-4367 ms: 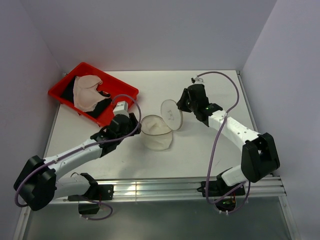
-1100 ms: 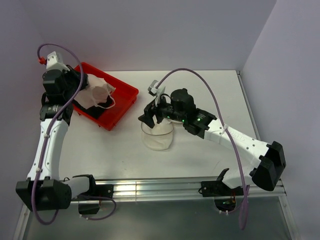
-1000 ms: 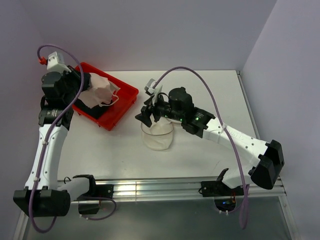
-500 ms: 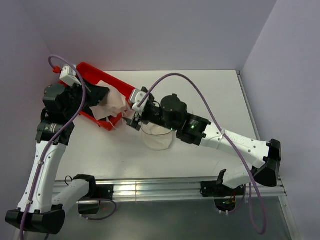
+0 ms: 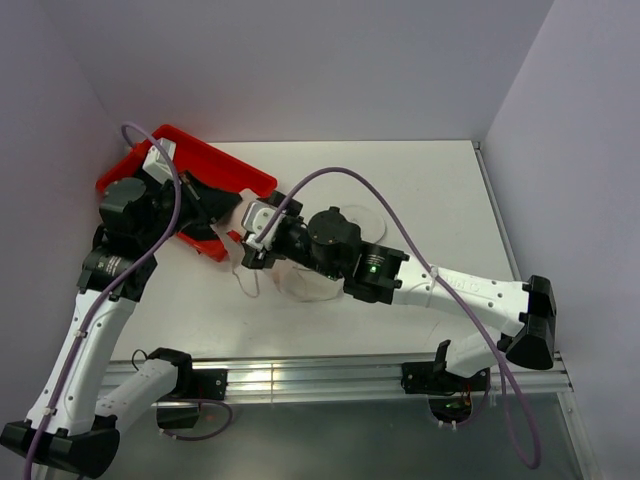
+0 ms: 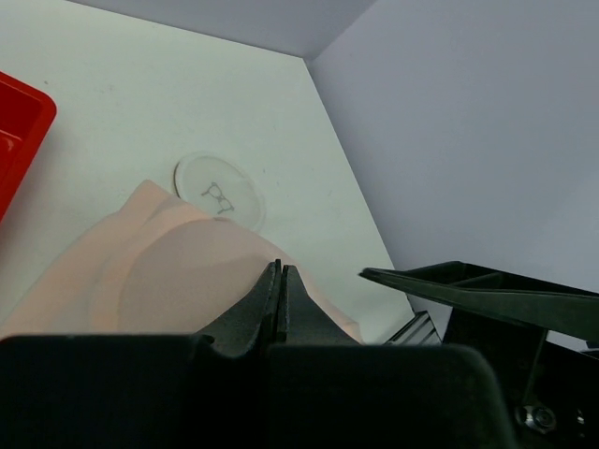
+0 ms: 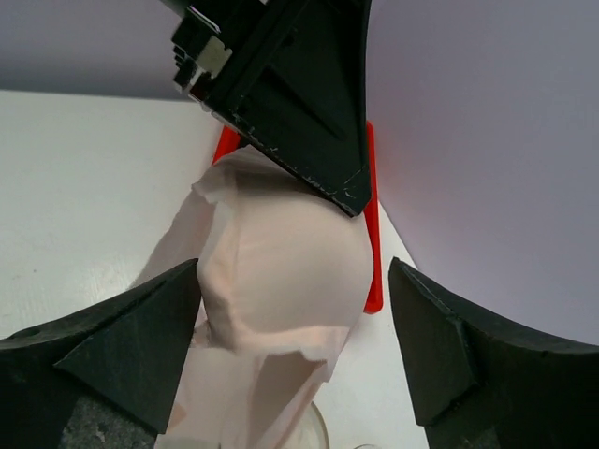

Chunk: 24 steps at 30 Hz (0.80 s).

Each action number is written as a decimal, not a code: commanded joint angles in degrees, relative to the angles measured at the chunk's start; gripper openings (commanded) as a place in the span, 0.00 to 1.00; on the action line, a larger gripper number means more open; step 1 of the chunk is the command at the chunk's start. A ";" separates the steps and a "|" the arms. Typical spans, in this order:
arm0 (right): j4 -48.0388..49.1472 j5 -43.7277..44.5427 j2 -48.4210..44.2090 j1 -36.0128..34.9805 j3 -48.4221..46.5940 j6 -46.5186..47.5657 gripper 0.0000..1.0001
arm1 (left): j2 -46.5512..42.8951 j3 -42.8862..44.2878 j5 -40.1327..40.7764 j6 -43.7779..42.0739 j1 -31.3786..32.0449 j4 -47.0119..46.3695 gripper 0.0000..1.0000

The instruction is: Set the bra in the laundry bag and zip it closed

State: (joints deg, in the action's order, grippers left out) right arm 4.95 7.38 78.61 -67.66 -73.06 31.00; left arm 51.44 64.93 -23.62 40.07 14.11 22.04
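My left gripper (image 5: 226,206) is shut on a peach bra (image 7: 281,271) and holds it in the air between the red tray and the bag. The bra fills the lower left of the left wrist view (image 6: 159,281), and little of it shows from the top (image 5: 234,250). My right gripper (image 7: 294,271) is open, with a finger on each side of the hanging bra, apart from it. In the top view the right gripper (image 5: 252,240) is just left of the translucent white laundry bag (image 5: 312,285). The bag stands open, and its round lid (image 6: 218,195) with the black bra outline lies flat behind it.
The red tray (image 5: 205,165) sits at the back left with dark cloth in it, and its edge shows in the right wrist view (image 7: 372,224). The right arm (image 5: 440,285) stretches across the middle of the table. Walls close the left, back and right sides.
My left gripper has lifted the bra out of the red tray and carried it right toward the bag. My right gripper has let go of the lid and swung left to the bra.
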 commanded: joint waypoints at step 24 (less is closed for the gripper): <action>3.93 -10.35 -6.53 8.23 -0.06 -20.44 0.00 | -10.29 4.17 -3.10 -4.48 2.59 -2.08 0.74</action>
State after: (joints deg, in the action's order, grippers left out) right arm 8.91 2.13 76.82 -62.70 -71.57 17.82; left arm 46.15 67.88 -26.87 38.87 16.49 21.91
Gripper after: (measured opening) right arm 0.020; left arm 0.729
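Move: The bra hangs from the left hand's shut fingers. The part to be gripped already lies between the right hand's open fingers, about 2 cm left of the right hand, 1 cm ahead and 3 cm lower. From the left hand, it is some 6 cm right, 3 cm back and 5 cm below. The open laundry bag stands roughly 9 cm right of the right hand, level with it, some 27 cm below; the red bin is about 27 cm ahead, 28 cm left and 30 cm below. The right fingers close from wide open and pinch the bra almost in place, while the left keeps its hold. Only then does the left hand open to let go, backing off about 4 cm and rising 5 cm, away from the bra. The right hand keeps its new grip, lifting slightly and starting to swing right as its wrist rolls and tips down some 10 degrees each. ##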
